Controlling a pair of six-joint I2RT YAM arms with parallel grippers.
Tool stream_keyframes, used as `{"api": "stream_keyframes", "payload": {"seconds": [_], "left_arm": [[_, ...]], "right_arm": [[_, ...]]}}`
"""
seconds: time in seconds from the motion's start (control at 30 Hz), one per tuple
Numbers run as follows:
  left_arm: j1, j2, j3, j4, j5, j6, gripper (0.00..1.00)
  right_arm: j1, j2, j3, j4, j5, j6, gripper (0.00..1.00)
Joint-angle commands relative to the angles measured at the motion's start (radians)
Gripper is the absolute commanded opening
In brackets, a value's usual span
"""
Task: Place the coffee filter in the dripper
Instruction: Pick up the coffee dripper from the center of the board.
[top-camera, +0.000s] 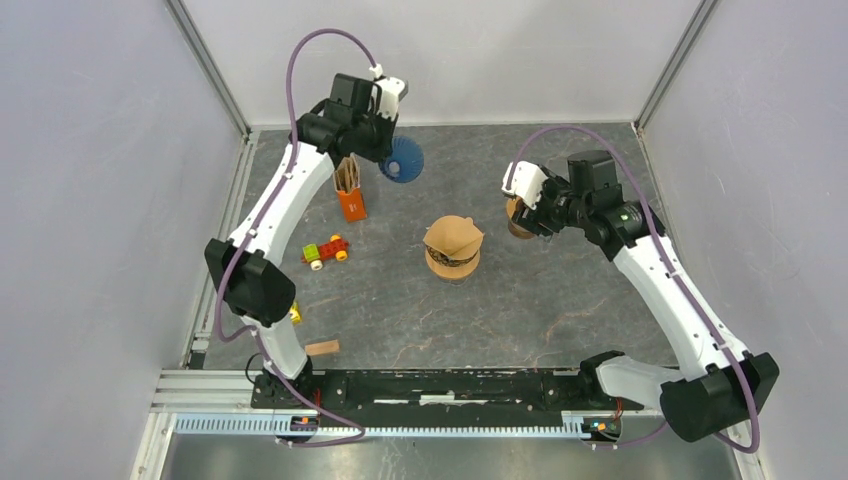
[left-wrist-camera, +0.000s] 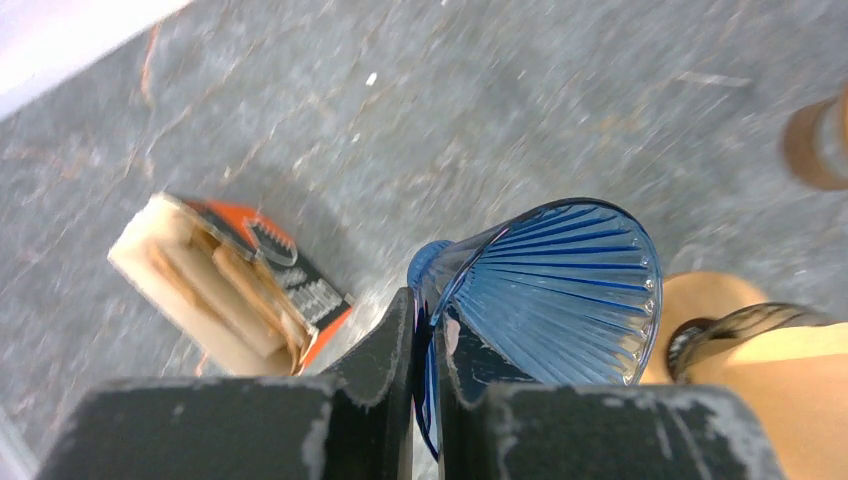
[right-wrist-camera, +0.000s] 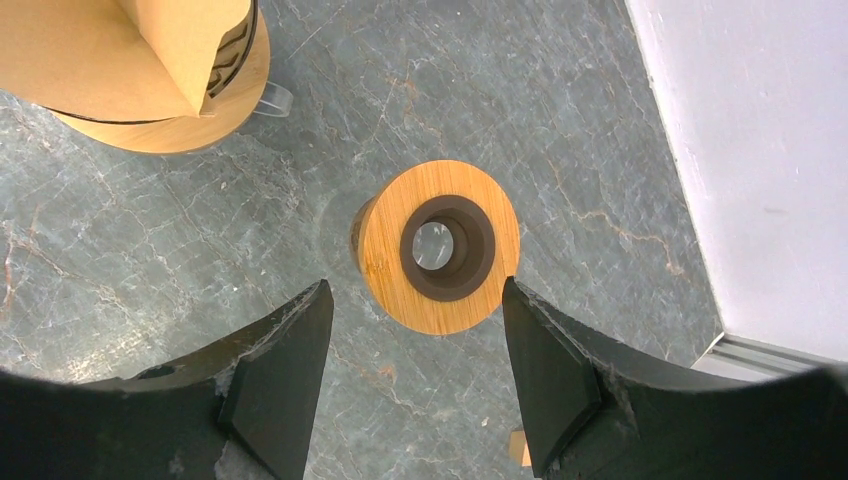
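Note:
A blue ribbed cone dripper (top-camera: 403, 160) (left-wrist-camera: 570, 290) is tilted in the air above the back of the table. My left gripper (top-camera: 384, 148) (left-wrist-camera: 428, 310) is shut on its rim, one finger inside the cone and one outside. A brown paper coffee filter (top-camera: 453, 236) (right-wrist-camera: 110, 55) lies on top of a wooden-collared vessel at the table's middle. My right gripper (top-camera: 521, 208) (right-wrist-camera: 415, 290) is open, hanging above a round wooden ring with a dark centre (top-camera: 516, 225) (right-wrist-camera: 440, 245), with nothing between its fingers.
An orange box of brown paper filters (top-camera: 350, 192) (left-wrist-camera: 225, 285) stands just left of the dripper. A small toy car (top-camera: 326, 251) and a wooden block (top-camera: 322, 347) lie at the left. Walls enclose the table at back and sides.

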Motion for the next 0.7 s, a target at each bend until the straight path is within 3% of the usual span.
{"api": "stream_keyframes", "payload": {"seconds": [0.0,0.33,0.6,0.67], "left_arm": [[-0.015,0.09,0.16,-0.046,0.165,-0.1,0.02],[-0.187,0.262,0.443,-0.066,0.216,-0.168,0.02],[-0.308,0.594,1.031,-0.303,0.237,-0.21,0.02],[-0.332,0.605,1.019,-0.283,0.219,-0.212,0.02]], "right_arm": [[0.0,-0.041,0.059,0.0,-0.03,0.01,0.69],[-0.001,-0.072,0.048,-0.003,-0.006,0.004,0.7],[-0.002,-0.1,0.052,-0.083,0.029,-0.085,0.7],[-0.001,-0.105,0.054,-0.097,0.041,-0.101,0.7]]}}
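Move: My left hand already holds the blue dripper by its rim. The empty wooden holder it is heading for lies about 30 cm to the right, 5 cm back and 18 cm below. Nearer, the filter-filled glass dripper stands some 14 cm right, 13 cm back and 14 cm down, and the filter box about 10 cm left and 2 cm ahead, 18 cm below. From my right hand the holder is roughly 6 cm ahead, 1 cm right and 16 cm below. I sweep the pinched blue dripper some 22 cm to my right with my left hand, beyond the filter-filled dripper and towards the empty wooden holder, rising about 4 cm. The wrist swings clockwise by some 20 degrees, its left side dipping, and the fingers keep their pinch. My open right hand backs up and away from the holder by about 3 cm. ##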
